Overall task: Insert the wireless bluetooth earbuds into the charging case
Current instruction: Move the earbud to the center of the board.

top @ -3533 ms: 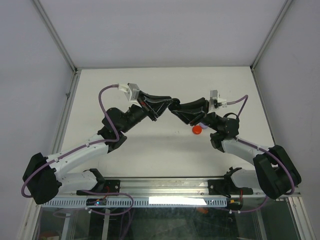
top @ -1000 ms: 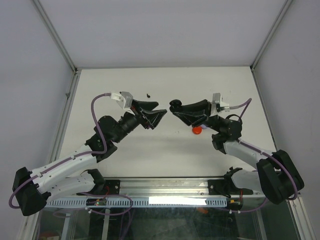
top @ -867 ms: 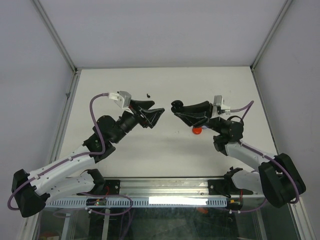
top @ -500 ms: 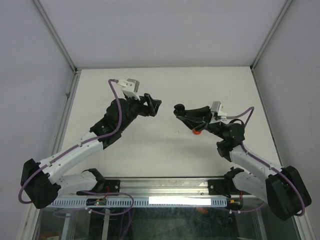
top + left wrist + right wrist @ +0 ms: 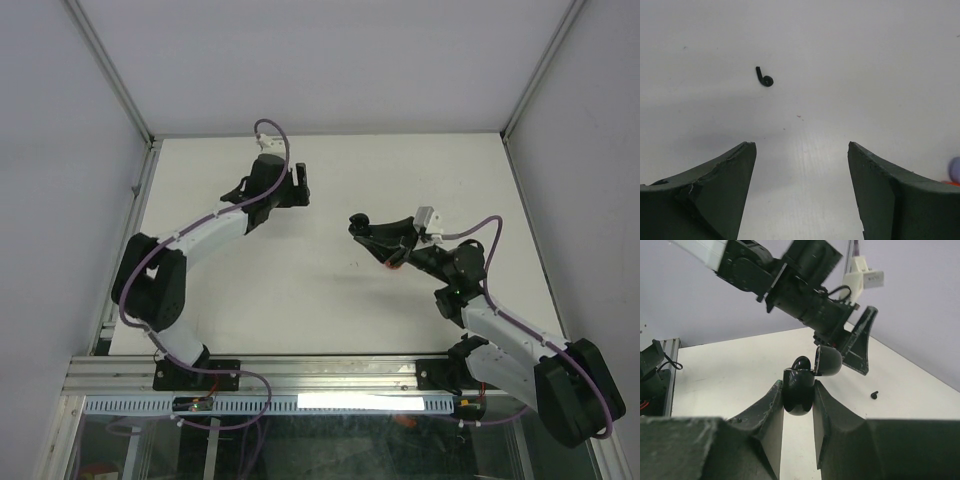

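A black earbud (image 5: pixel 765 79) lies on the white table (image 5: pixel 850 60), ahead and slightly left of my left gripper (image 5: pixel 800 145), which is open and empty above the table. In the top view this gripper (image 5: pixel 298 186) is at the far side and covers that bud. My right gripper (image 5: pixel 798 384) is shut on the black charging case (image 5: pixel 798 392), held above the table with its lid (image 5: pixel 829 360) flipped open. A glossy black rounded shape (image 5: pixel 801 363) sits in the case's mouth. From the right wrist, the loose bud (image 5: pixel 874 395) shows on the table beyond the case.
A red round case (image 5: pixel 393 263) lies on the table under the right gripper (image 5: pixel 358 224). A pale purple rounded thing (image 5: pixel 955 169) shows at the right edge of the left wrist view. Metal frame rails (image 5: pixel 140 190) and grey walls border the table.
The left arm has come down toward the loose black earbud, and its jaws have widened. The right arm has shifted slightly, still gripping the case.
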Robot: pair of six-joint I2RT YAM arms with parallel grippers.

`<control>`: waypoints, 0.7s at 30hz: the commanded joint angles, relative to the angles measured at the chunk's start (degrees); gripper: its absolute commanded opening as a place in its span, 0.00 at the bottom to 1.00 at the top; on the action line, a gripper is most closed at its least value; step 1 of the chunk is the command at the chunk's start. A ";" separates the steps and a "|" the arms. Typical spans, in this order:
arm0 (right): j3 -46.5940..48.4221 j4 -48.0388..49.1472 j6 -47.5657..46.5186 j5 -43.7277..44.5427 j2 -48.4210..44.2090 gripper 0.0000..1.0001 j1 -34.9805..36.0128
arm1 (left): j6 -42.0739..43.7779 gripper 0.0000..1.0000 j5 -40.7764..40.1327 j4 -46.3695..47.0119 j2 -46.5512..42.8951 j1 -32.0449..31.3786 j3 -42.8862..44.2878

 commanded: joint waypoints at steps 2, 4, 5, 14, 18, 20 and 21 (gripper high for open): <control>-0.18 0.48 -1.46 1.42 -1.09 0.00 -0.30 | 7.84 0.75 4.27 -4.26 9.87 2.68 10.59; -0.12 0.29 -1.53 1.40 -0.87 0.00 -0.24 | 11.13 0.74 6.49 -4.90 13.43 3.65 14.10; -0.17 0.30 -1.57 1.34 -0.71 0.00 -0.30 | 12.57 0.74 8.17 -5.03 14.96 4.33 15.63; 0.05 -0.76 -2.34 1.14 0.22 0.00 -0.35 | 20.19 0.74 20.66 -6.99 28.56 8.05 28.85; 0.00 -1.60 -2.71 1.13 0.13 0.00 -0.36 | 22.63 0.74 24.17 -8.99 33.69 9.28 33.79; 0.11 -1.96 -2.86 0.83 0.20 0.00 -0.43 | 24.14 0.74 25.33 -9.70 35.50 9.34 35.63; 0.09 -2.18 -2.95 0.57 0.22 0.00 -0.46 | 25.16 0.74 26.13 -9.94 36.27 9.40 36.37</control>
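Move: The small black earbud lies on the board about 12 cm ahead of the open left hand, only a centimetre or so to its right and some 14 cm below. The black case held by the right gripper is roughly 17 cm back from the left hand, 17 cm to its right and 13 cm higher; the red case lies on the board, about 10 cm back and 31 cm right. From the right hand the earbud is some 29 cm ahead, 17 cm left and 26 cm below. Towards the loose black earbud, the empty left hand reaches forward about 11 cm while sinking some 9 cm, dropping fastest at first and carrying on down until it hovers just above the earbud. Meanwhile the wrist turns about 20 degrees clockwise and tips a little further down; the fingers stay open and touch nothing. ##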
